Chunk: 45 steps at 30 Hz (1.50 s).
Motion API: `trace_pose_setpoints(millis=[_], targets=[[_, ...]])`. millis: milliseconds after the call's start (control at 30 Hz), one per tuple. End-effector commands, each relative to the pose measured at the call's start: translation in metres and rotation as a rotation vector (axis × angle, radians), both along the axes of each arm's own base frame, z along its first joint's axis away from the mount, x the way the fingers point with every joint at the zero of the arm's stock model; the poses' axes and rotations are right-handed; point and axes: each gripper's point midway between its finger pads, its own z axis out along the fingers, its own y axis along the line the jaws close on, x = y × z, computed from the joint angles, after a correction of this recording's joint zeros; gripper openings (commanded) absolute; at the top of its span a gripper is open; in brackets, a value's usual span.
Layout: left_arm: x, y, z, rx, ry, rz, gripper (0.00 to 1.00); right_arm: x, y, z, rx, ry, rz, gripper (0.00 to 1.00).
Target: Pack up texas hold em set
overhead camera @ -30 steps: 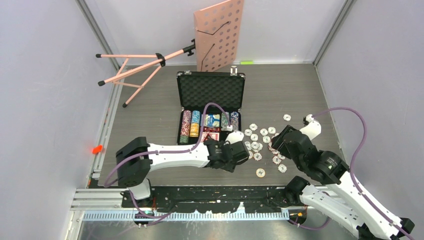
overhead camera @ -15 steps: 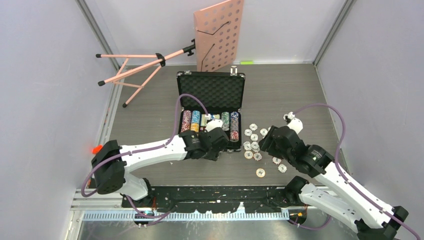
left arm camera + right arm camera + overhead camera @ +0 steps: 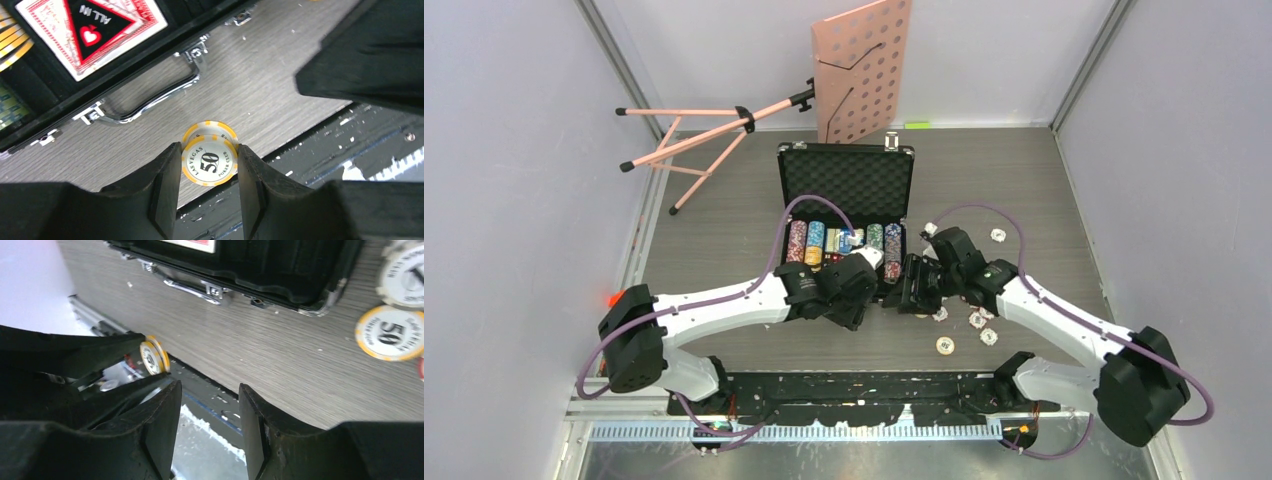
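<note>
The black case [image 3: 845,184] lies open mid-table, with rows of striped chips [image 3: 809,245] and card decks in its tray. In the left wrist view my left gripper [image 3: 210,150] is shut on orange-edged "50" chips [image 3: 210,162], two stacked by the look of it, held above the table just in front of the case's handle [image 3: 150,107]. The right gripper [image 3: 210,422] stands open and empty right beside it and faces the held chips [image 3: 154,356]. From above, the left gripper [image 3: 864,290] and the right gripper [image 3: 904,288] meet at the case's front right corner.
Loose chips [image 3: 975,320] lie scattered right of the case, one orange chip [image 3: 945,345] nearer the front edge. A pink perforated music stand [image 3: 862,70] leans behind the case, with its tripod [image 3: 694,135] lying at back left. Walls close in on three sides.
The left arm carried its chips a little left along the case's front. My right arm swung left to meet it, its jaws narrowing a little.
</note>
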Motion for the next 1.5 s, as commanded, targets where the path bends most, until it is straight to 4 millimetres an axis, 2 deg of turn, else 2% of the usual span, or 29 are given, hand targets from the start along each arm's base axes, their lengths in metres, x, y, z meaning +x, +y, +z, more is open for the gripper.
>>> trace_pose_setpoints(millis=[0,267,367,467,867,1100,1233,1300,1367,1400,1467], targets=[[-0.011,-0.015,0.019,-0.095,0.001,-0.137,0.24,-0.004,0.034,0.029,0.294,0.019,0.15,0.52],[-0.024,-0.024,0.03,-0.158,0.019,-0.251,0.24,-0.009,0.048,0.026,0.385,0.072,0.251,0.51],[-0.027,-0.026,0.032,-0.173,0.021,-0.278,0.24,-0.012,0.049,0.033,0.389,0.044,0.289,0.52],[-0.029,-0.03,0.037,-0.197,0.023,-0.299,0.24,-0.017,0.046,0.028,0.354,0.051,0.314,0.52],[-0.033,-0.041,0.043,-0.23,0.027,-0.361,0.24,-0.033,0.049,0.022,0.369,0.104,0.371,0.52],[-0.031,-0.047,0.046,-0.26,-0.001,-0.392,0.24,-0.038,0.058,0.023,0.419,0.14,0.387,0.47],[-0.028,-0.047,0.045,-0.244,-0.024,-0.41,0.24,-0.041,0.063,0.026,0.438,0.156,0.402,0.41],[-0.025,-0.047,0.046,-0.236,-0.04,-0.412,0.24,-0.043,0.064,0.03,0.451,0.162,0.414,0.35],[-0.024,-0.047,0.046,-0.233,-0.048,-0.416,0.24,-0.044,0.065,0.034,0.458,0.158,0.417,0.24],[-0.023,-0.047,0.046,-0.232,-0.052,-0.412,0.25,-0.044,0.064,0.035,0.457,0.158,0.418,0.16],[-0.022,-0.044,0.046,-0.229,-0.053,-0.393,0.33,-0.042,0.063,0.035,0.438,0.147,0.418,0.04]])
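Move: The left hand holds two yellow-edged chips in its tips. From the right hand, open and empty, they lie about 10 cm left, 2 cm back and 2 cm lower; from the left hand, the right fingers are about 10 cm right, 2 cm ahead and 2 cm higher. The case handle is 11 cm left of the right hand, level fore-and-aft, 9 cm below; a loose yellow chip lies 12 cm right, 9 cm back, 10 cm below. The right hand goes about 7 cm left and back and pinches the yellow chips the left brings rightward. ##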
